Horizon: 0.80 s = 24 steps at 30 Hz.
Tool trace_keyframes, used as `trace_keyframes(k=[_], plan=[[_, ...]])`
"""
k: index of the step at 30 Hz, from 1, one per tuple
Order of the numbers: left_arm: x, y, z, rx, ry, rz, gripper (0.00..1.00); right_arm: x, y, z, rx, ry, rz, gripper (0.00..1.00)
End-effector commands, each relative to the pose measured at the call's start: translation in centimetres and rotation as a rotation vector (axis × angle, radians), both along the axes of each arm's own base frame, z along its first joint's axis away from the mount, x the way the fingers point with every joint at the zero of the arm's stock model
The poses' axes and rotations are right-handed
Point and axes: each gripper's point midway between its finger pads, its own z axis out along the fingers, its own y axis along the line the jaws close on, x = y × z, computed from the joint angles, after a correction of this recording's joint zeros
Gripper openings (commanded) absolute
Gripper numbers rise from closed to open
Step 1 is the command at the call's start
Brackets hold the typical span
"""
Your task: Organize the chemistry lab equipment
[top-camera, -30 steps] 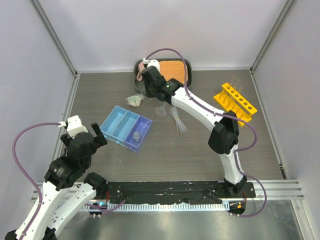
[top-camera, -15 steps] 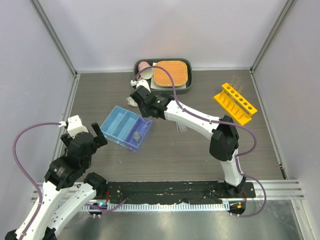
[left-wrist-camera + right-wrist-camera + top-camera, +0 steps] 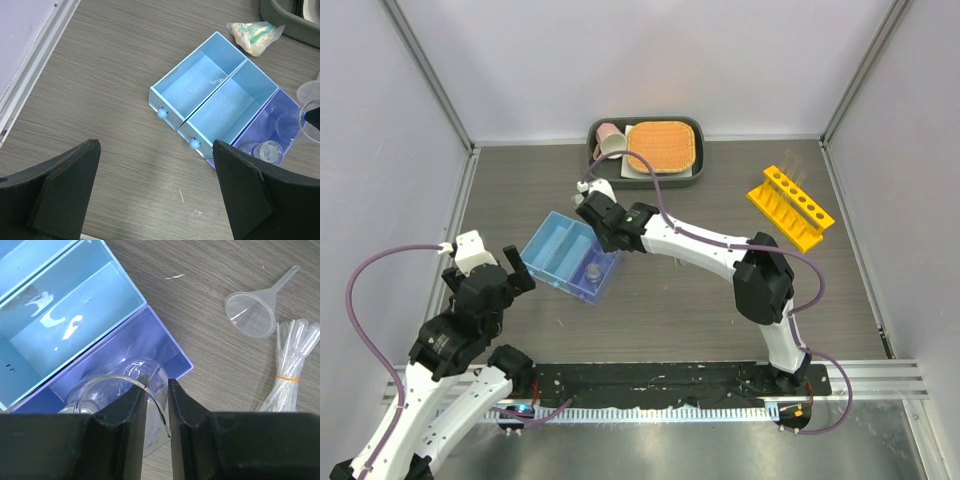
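Observation:
The blue three-compartment tray (image 3: 542,250) lies left of centre, seen close in the left wrist view (image 3: 184,62). My right gripper (image 3: 605,232) is shut on the rim of a clear beaker (image 3: 125,390), holding it over the tray's purple end compartment (image 3: 170,340). A small clear flask (image 3: 267,151) lies in that compartment. My left gripper (image 3: 157,195) stands wide open with nothing in it, over bare table just front-left of the tray. A clear funnel (image 3: 252,310) and a banded bundle of pipettes (image 3: 292,360) lie to the right of the tray. The yellow rack (image 3: 790,207) stands far right.
A dark tray (image 3: 692,172) at the back wall holds the orange mat (image 3: 662,146) and pink mug (image 3: 610,140). A crumpled packet (image 3: 252,36) lies behind the blue tray. The enclosure's walls close in the left, right and back.
My right arm has swung from beside the dark tray forward and left, carrying the beaker over the blue tray's purple compartment. The left arm has not moved.

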Motion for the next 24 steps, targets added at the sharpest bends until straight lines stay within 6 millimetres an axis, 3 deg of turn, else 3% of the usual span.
trace_keyframes(k=[1,15,21,24], plan=[[0.4,-0.2,1.5,-0.017,-0.046,-0.003,1.00,0.5,1.4,-0.4,0.057,-0.018,-0.007,0.01],[0.4,-0.2,1.4,-0.016,-0.043,-0.003,1.00,0.4,1.5,-4.9,0.041,0.002,0.011,0.02],[0.4,-0.2,1.4,-0.014,-0.039,-0.005,1.00,-0.2,1.3,-6.1,0.060,0.020,0.017,0.14],[0.5,-0.3,1.3,-0.012,-0.035,-0.006,1.00,-0.2,1.2,-6.2,0.061,0.019,0.013,0.24]])
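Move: The right hand already grips a clear beaker by its wall. Its goal, the purple compartment, has its middle about 5 cm back, 4 cm to the left and 10 cm below the hand; a glass jar already sits there, about 7 cm back and 5 cm left. The middle blue compartment lies 10 cm left and 3 cm back, the funnel 7 cm right and 5 cm ahead. From the idle left hand, the purple compartment is some 8 cm ahead and 19 cm right. Lower the right gripper almost straight down by about 7 cm, bringing the beaker into the far end of the purple compartment, beyond the glass jar. Keep the fingers' grip on the beaker wall and the wrist all but unturned, and ease off over the last centimetre. ##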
